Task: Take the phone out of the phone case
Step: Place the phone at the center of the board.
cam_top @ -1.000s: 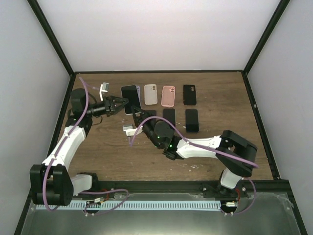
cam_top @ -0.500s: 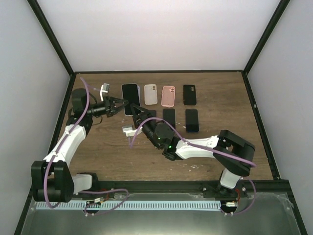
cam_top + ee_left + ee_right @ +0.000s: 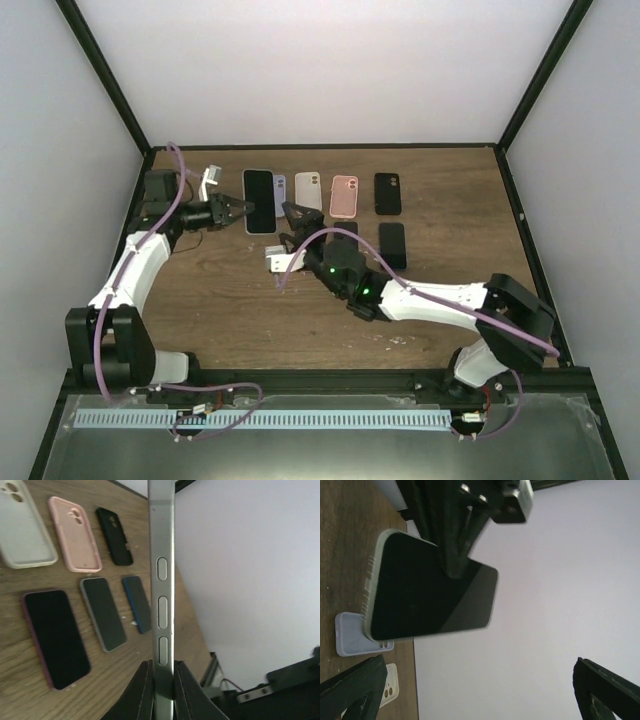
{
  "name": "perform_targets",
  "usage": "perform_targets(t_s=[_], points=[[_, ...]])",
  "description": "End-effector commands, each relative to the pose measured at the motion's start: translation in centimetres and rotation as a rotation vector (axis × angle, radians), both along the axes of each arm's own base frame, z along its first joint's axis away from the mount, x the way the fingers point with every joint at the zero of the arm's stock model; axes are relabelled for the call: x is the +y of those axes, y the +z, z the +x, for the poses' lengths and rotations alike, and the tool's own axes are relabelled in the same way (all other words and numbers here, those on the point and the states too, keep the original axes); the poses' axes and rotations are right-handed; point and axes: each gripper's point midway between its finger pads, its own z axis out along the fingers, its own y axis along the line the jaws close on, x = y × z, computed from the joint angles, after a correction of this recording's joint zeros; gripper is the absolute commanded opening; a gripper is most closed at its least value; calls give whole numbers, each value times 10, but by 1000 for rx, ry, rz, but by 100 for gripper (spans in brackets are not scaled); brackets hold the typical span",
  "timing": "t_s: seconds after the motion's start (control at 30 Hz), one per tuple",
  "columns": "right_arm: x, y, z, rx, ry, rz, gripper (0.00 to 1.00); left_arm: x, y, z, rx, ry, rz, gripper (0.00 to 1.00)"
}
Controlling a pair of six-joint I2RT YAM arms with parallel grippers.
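My left gripper (image 3: 233, 210) is shut on the edge of a dark-screened phone (image 3: 258, 200) and holds it above the table at the back left. In the left wrist view the phone's grey side (image 3: 162, 580), with its buttons, is pinched in my left gripper (image 3: 163, 680). The lavender phone case (image 3: 280, 189) lies on the wood just right of the phone. My right gripper (image 3: 293, 222) stands open a little right of both, with nothing in it. The right wrist view shows the phone (image 3: 430, 595) in the air, the case (image 3: 352, 637) lying below it, and my right gripper (image 3: 475, 695) wide apart.
Behind lie a white case (image 3: 308, 192), a pink case (image 3: 344, 195) and a black case (image 3: 387, 193). Loose phones (image 3: 392, 245) lie in front of them; the left wrist view shows a dark red one (image 3: 52, 635), a grey one (image 3: 102, 612) and a blue one (image 3: 137, 602).
My left gripper closed on the phone and carried it slightly left, away from the lavender case. My right gripper opened wide and drew back to the right.
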Motion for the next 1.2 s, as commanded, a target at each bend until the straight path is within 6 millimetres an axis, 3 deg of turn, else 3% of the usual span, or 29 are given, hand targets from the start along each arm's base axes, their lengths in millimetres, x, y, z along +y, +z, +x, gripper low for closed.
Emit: perform_targets(t_s=[0.0, 0.17, 0.47, 0.67, 1.17], points=[[-16, 10, 10, 143, -14, 85, 100, 9, -24, 0, -41, -14, 124, 0], [-35, 5, 24, 282, -59, 104, 100, 12, -55, 0, 38, -42, 156, 0], [-83, 18, 55, 484, -128, 247, 100, 22, -119, 9, 193, -54, 244, 0], [-105, 10, 67, 611, -163, 310, 100, 22, -155, 17, 306, -64, 225, 0], [-141, 3, 82, 823, -202, 473, 100, 14, -188, 43, 391, -81, 188, 0]])
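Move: The left hand holds the silver-edged phone by its left edge. The bare spot the phone is taken to lies some 25 cm below that hand, about 3 cm forward and 3 cm to its right. The red-edged phone is 12 cm to the right of that spot, level with it. The purple case lies some 17 cm beyond the spot, with the white case about 11 cm right of the purple one. From the empty right hand, the spot is about 11 cm forward, 7 cm left and 27 cm below. Straight down, mostly, goes the left hand, about 20 cm towards the bare spot beside the red-edged phone. It keeps its pinch on the silver-edged phone's left edge, tips the fingers more steeply down, and creeps a few centimetres forward near the end. The empty right hand, already wide open, backs off rightward some 14 cm and forward, its fingers tilting down about 45 degrees. ##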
